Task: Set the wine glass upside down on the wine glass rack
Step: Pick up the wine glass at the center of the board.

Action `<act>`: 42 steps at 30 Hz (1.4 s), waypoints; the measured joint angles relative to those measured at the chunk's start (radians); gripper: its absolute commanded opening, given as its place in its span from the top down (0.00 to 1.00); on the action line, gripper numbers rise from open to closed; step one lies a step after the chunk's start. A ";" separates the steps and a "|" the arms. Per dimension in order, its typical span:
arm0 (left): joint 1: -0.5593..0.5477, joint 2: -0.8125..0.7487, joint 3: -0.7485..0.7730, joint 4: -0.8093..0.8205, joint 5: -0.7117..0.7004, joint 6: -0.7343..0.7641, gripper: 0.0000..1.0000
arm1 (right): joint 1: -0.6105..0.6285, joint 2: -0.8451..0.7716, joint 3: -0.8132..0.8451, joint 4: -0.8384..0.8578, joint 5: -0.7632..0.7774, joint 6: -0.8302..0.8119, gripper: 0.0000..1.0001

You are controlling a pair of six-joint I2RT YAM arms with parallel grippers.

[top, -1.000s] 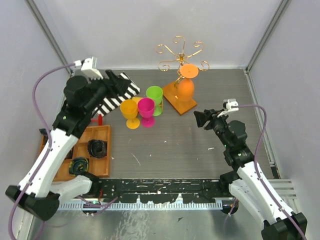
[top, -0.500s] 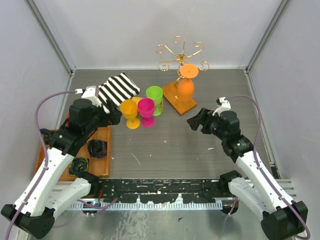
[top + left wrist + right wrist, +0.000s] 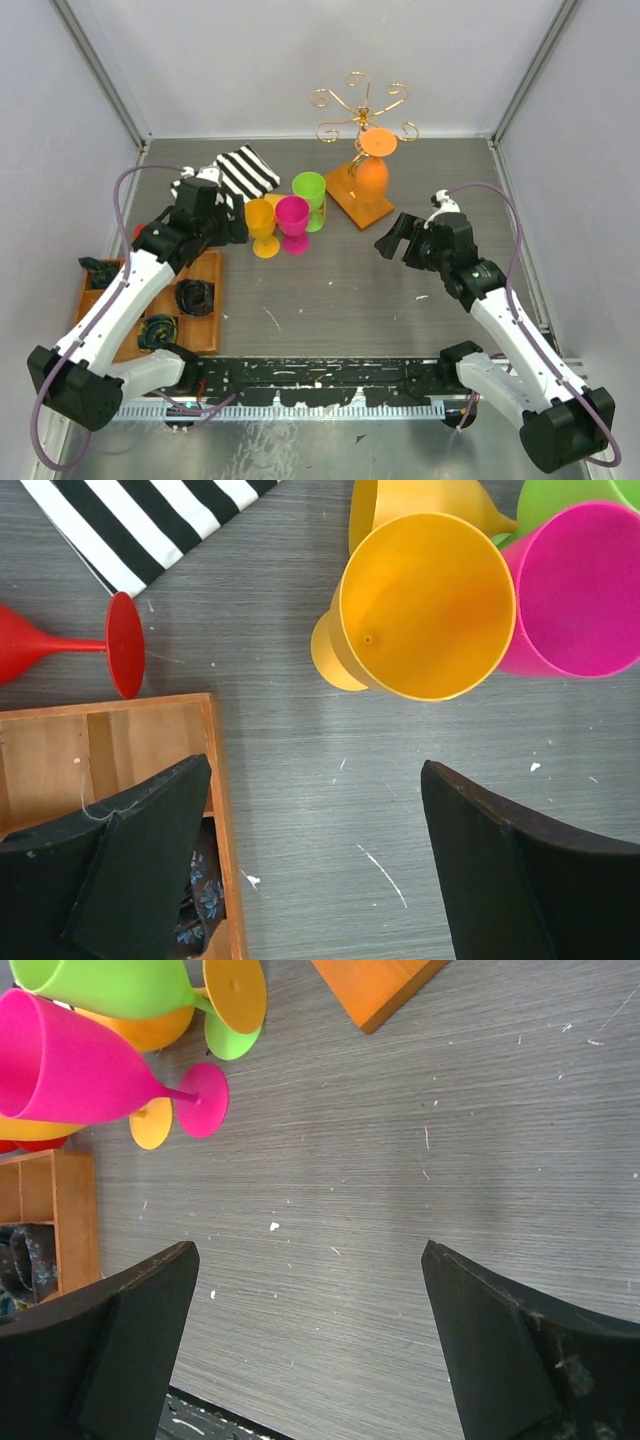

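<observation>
The gold wire rack (image 3: 360,105) stands on its orange-brown wooden base (image 3: 345,195) at the back right; the base corner shows in the right wrist view (image 3: 375,985). An orange glass (image 3: 372,178) hangs upside down on it. Yellow (image 3: 261,225), pink (image 3: 293,220) and green (image 3: 310,192) glasses stand upright left of the rack. My left gripper (image 3: 232,228) is open and empty, just left of the yellow glass (image 3: 425,605); the gap (image 3: 315,770) shows bare table. My right gripper (image 3: 392,240) is open and empty (image 3: 310,1250), right of the pink glass (image 3: 60,1070).
A red glass (image 3: 60,650) lies on its side by the compartmented wooden tray (image 3: 205,300), which holds dark patterned items. A black-and-white striped cloth (image 3: 245,172) lies at the back left. Grey walls enclose the table.
My left arm has come down from above the striped cloth and now sits low beside the yellow glass. My right gripper has shifted slightly left and forward. The glasses have not moved.
</observation>
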 measured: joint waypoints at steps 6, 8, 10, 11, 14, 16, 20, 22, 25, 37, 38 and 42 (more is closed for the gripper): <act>0.000 0.078 0.023 0.034 -0.029 0.000 0.22 | 0.000 -0.058 -0.002 -0.006 -0.007 -0.027 0.00; 0.001 0.109 0.038 0.045 -0.039 0.000 0.23 | 0.000 -0.062 -0.007 -0.006 -0.014 -0.032 0.00; 0.002 0.145 0.060 0.056 -0.045 -0.001 0.24 | 0.000 -0.061 -0.023 -0.005 -0.027 -0.034 0.00; 0.003 0.162 0.071 0.061 -0.047 -0.002 0.26 | 0.000 -0.061 -0.031 -0.006 -0.031 -0.034 0.00; 0.007 0.221 0.104 0.079 -0.051 -0.005 0.33 | 0.000 -0.061 -0.056 -0.009 -0.044 -0.034 0.00; 0.010 0.255 0.118 0.088 -0.057 -0.005 0.35 | 0.000 -0.061 -0.063 -0.010 -0.048 -0.033 0.00; 0.013 0.294 0.127 0.095 -0.071 -0.009 0.44 | 0.000 -0.062 -0.069 -0.006 -0.050 -0.032 0.00; 0.013 0.317 0.133 0.097 -0.079 -0.010 0.51 | 0.000 -0.063 -0.070 -0.005 -0.051 -0.031 0.00; 0.014 0.351 0.147 0.097 -0.087 -0.011 0.59 | 0.000 -0.063 -0.072 -0.005 -0.054 -0.031 0.00; 0.015 0.381 0.171 0.089 -0.130 -0.006 0.90 | 0.000 -0.063 -0.087 0.003 -0.071 -0.029 0.00; 0.015 0.376 0.171 0.089 -0.132 -0.006 0.93 | 0.000 -0.063 -0.087 0.004 -0.071 -0.029 0.00; 0.015 0.337 0.159 0.085 -0.151 -0.001 1.00 | 0.000 -0.063 -0.088 0.010 -0.072 -0.029 0.00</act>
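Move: The upright yellow glass, mouth up, stands about 8 cm ahead of the left hand and 5 cm to its right, its middle some 8 cm lower. The magenta glass is roughly 7 cm to the right of it; a second yellow glass lies some 6 cm beyond it and 3 cm to its right, and the green glass stands about 6 cm farther out and 10 cm to its right. From the right hand, the upright yellow glass is some 28 cm left, 10 cm ahead, lower. The upright yellow glass gets its left rim pinched: the left hand goes about 8 cm forward and some 4 cm down to it, its fingers closing from wide open to almost shut across the thin wall, then edges up and left by roughly 1 cm each. The empty right hand, still open, eases back and down about 2 cm. ##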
